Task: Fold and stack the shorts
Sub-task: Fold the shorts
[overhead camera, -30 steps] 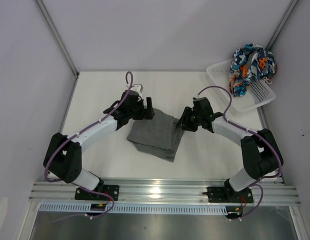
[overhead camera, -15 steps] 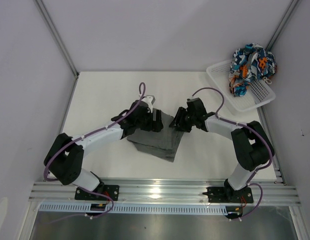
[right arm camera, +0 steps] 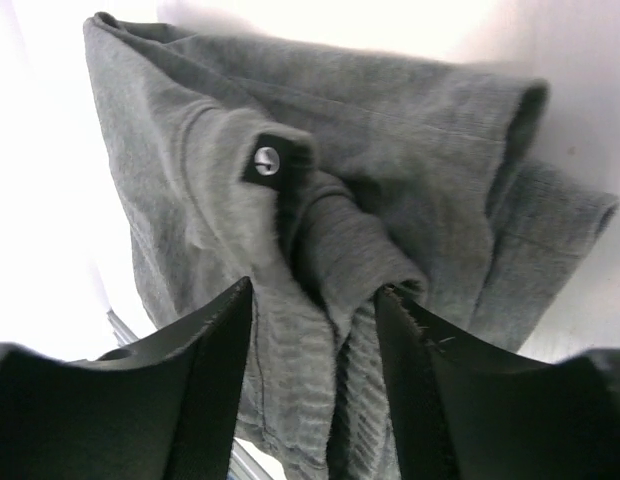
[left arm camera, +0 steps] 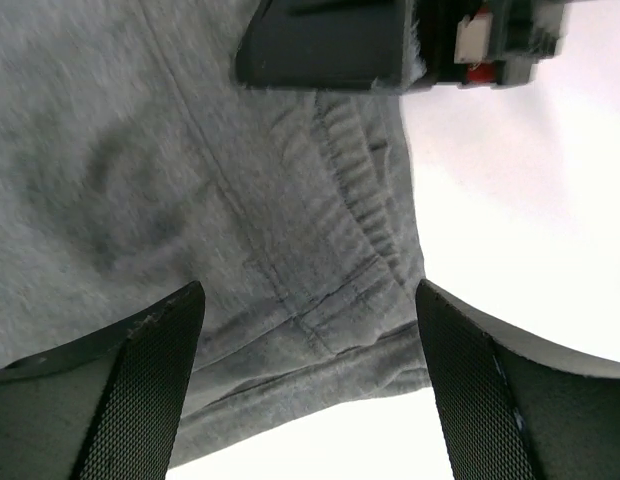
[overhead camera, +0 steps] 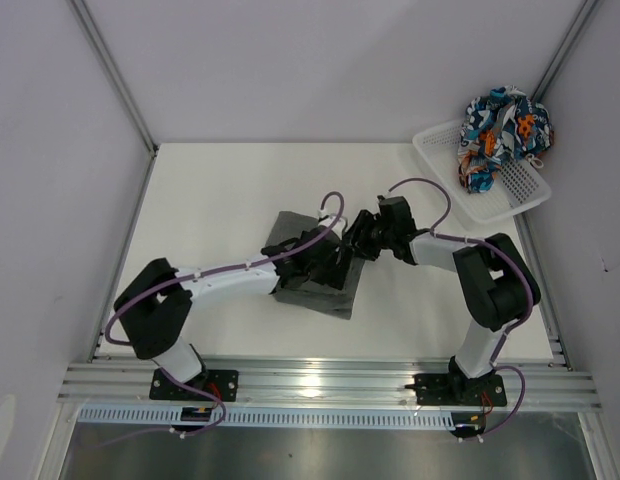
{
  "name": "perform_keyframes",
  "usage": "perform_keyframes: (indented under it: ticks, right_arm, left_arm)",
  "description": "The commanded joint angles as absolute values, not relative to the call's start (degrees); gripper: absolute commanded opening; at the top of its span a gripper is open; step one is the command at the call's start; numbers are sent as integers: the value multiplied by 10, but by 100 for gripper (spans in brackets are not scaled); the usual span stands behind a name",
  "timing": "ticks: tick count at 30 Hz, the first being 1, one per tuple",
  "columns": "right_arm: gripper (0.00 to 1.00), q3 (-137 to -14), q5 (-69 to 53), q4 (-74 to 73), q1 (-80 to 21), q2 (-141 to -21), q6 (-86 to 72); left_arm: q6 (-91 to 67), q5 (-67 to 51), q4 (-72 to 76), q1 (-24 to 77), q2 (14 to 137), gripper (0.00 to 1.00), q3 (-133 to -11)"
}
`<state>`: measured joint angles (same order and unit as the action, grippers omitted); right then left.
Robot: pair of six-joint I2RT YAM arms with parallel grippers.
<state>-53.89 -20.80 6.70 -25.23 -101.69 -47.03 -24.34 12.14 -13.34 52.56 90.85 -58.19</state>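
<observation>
The dark grey shorts (overhead camera: 295,232) lie folded in the middle of the table. My left gripper (overhead camera: 335,272) reaches across them and hovers open over their waistband corner (left arm camera: 350,260); its fingers (left arm camera: 150,380) stand wide apart with nothing between them. At the shorts' right edge my right gripper (overhead camera: 358,240) is open, and a bunched fold of grey waistband (right arm camera: 340,250) rises between its fingers (right arm camera: 205,350). The patterned shorts (overhead camera: 503,125) sit crumpled in the white basket (overhead camera: 520,190) at the back right.
The two grippers are close together over the grey shorts; the right gripper's body (left arm camera: 330,45) fills the top of the left wrist view. Bare white table (left arm camera: 530,200) lies right of the waistband. Walls close in the table on three sides.
My left arm has swept right across the grey shorts to their right side. The right gripper has edged left and its jaws have widened a little. The shorts' back left corner is now uncovered.
</observation>
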Motion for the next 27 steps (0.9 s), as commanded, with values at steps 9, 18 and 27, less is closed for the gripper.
perform_keyframes:
  ticks: [9,18,27]
  right_arm:
    - [51,-498,-273,236,-236,-1054,-510]
    - [44,-486,-311,327,-236,-1093,-534]
    - [34,-504,-323,362,-232,-1115,-539]
  left_arm:
    - [-301,262,-237,547,1041,87,-728]
    - [-306,272,-236,555,1045,70,-702]
    - [-295,261,-179,595,1037,43,-632]
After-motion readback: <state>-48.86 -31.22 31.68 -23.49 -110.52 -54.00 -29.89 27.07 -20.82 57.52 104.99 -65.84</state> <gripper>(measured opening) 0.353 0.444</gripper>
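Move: The left hand, fingers wide, hangs some 7 cm straight above the seam crossing near the shorts' near right corner; that corner is about 5 cm farther back and 4 cm to the hand's right. The raised fold lies about 1 cm ahead of the right fingertips, 1 cm left and 1 cm below them; the rivet patch is some 4 cm beyond the fold and 2 cm left of it. The left fingertips come down onto the shorts by the seam crossing, sinking about 5 cm in all: first down and forward, then down and back again, closing to about half as the hand rolls its left side up some 15 degrees. The right fingers, still astride the raised fold, narrow on it while edging left and slightly down, rolling the same way. ##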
